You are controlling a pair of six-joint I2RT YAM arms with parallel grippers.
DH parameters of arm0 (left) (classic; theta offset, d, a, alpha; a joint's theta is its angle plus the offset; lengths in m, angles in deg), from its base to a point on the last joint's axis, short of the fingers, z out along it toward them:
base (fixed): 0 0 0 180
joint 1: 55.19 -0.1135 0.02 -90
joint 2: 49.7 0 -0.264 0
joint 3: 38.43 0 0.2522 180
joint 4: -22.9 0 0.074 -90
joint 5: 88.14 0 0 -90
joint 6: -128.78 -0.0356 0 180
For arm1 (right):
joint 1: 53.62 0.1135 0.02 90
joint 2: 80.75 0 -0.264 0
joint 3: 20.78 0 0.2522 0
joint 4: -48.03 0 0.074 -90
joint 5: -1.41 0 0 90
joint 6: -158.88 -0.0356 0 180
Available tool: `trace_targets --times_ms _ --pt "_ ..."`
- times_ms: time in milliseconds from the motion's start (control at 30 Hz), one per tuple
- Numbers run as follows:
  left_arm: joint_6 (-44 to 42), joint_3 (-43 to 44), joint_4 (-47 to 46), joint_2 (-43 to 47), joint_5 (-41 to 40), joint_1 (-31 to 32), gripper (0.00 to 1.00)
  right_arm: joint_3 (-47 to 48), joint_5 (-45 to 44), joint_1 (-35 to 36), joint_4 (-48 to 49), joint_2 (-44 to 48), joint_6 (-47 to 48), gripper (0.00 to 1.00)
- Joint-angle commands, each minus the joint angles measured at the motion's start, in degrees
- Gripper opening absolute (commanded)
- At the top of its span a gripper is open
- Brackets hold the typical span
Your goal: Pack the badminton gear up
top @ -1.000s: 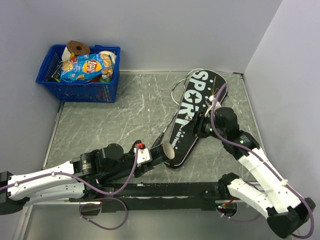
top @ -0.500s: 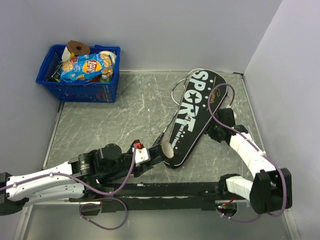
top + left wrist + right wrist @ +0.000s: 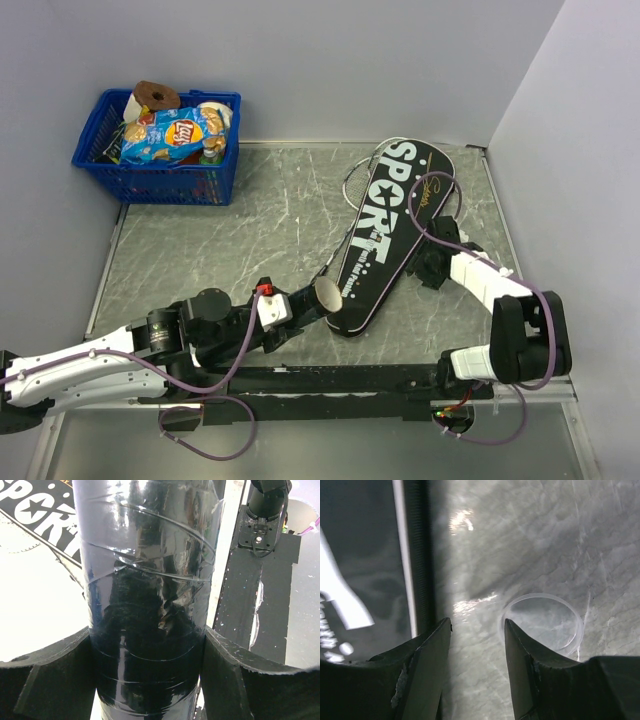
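My left gripper [image 3: 296, 307] is shut on the long dark tube [image 3: 318, 298], whose open end points at the bag's narrow end. In the left wrist view the glossy tube [image 3: 150, 595] fills the space between both fingers [image 3: 50, 675]. The black bag lettered SPORT [image 3: 385, 235] lies slanted at the right of the table. White racket heads [image 3: 362, 172] stick out from under its far left edge. My right gripper [image 3: 432, 266] hovers low at the bag's right edge. Its jaws [image 3: 477, 625] stand open over bare table, with the bag [image 3: 360, 555] to the left.
A clear round lid [image 3: 542, 625] lies flat on the table just right of my right fingers. A blue basket [image 3: 170, 182] with a crisp packet [image 3: 165, 135] stands at the far left corner. Walls close in the back and right.
My right arm has folded back, bringing its gripper off the bag's top down to the bag's right edge, with the jaws a little narrower. The left arm and tube have shifted slightly left.
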Motion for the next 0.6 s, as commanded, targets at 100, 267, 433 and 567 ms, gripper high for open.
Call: trace_targets --times_ms 100,267,433,567 --pt "0.97 2.70 -2.13 1.07 -0.30 0.17 0.01 0.11 -2.62 -0.42 1.28 -3.16 -0.88 0.52" --pt "0.88 2.70 -1.95 0.81 -0.22 0.17 0.01 -0.15 -2.54 -0.50 2.15 -4.56 -0.61 0.45" --pt "0.97 2.70 -1.87 0.72 -0.22 0.17 0.01 -0.50 -2.01 -0.50 2.86 -5.79 -0.09 0.33" --pt "0.79 2.70 -1.78 0.63 -0.22 0.17 0.01 -0.94 -1.92 -0.50 3.21 -6.15 0.18 0.27"
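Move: The clear plastic lid lies flat on the table, its middle about 3 cm to the right of the right hand, 2 cm back and 3 cm below. The black racket bag lies on the other side, its middle roughly 9 cm to the left and 11 cm ahead of the right hand, 2 cm below. From the left hand, which holds the tube, the lid is some 32 cm to the right, 3 cm ahead and 20 cm lower. The clear lid's bag-side rim is what the right hand settles down to: it sinks about 2 cm, ever more slowly, fingers pointing steeply down and forward. The half-open fingers close by about half without shutting, one tip outside the rim and the other right at it; no grip shows yet. The left hand stays put, keeping its hold on the tube. ##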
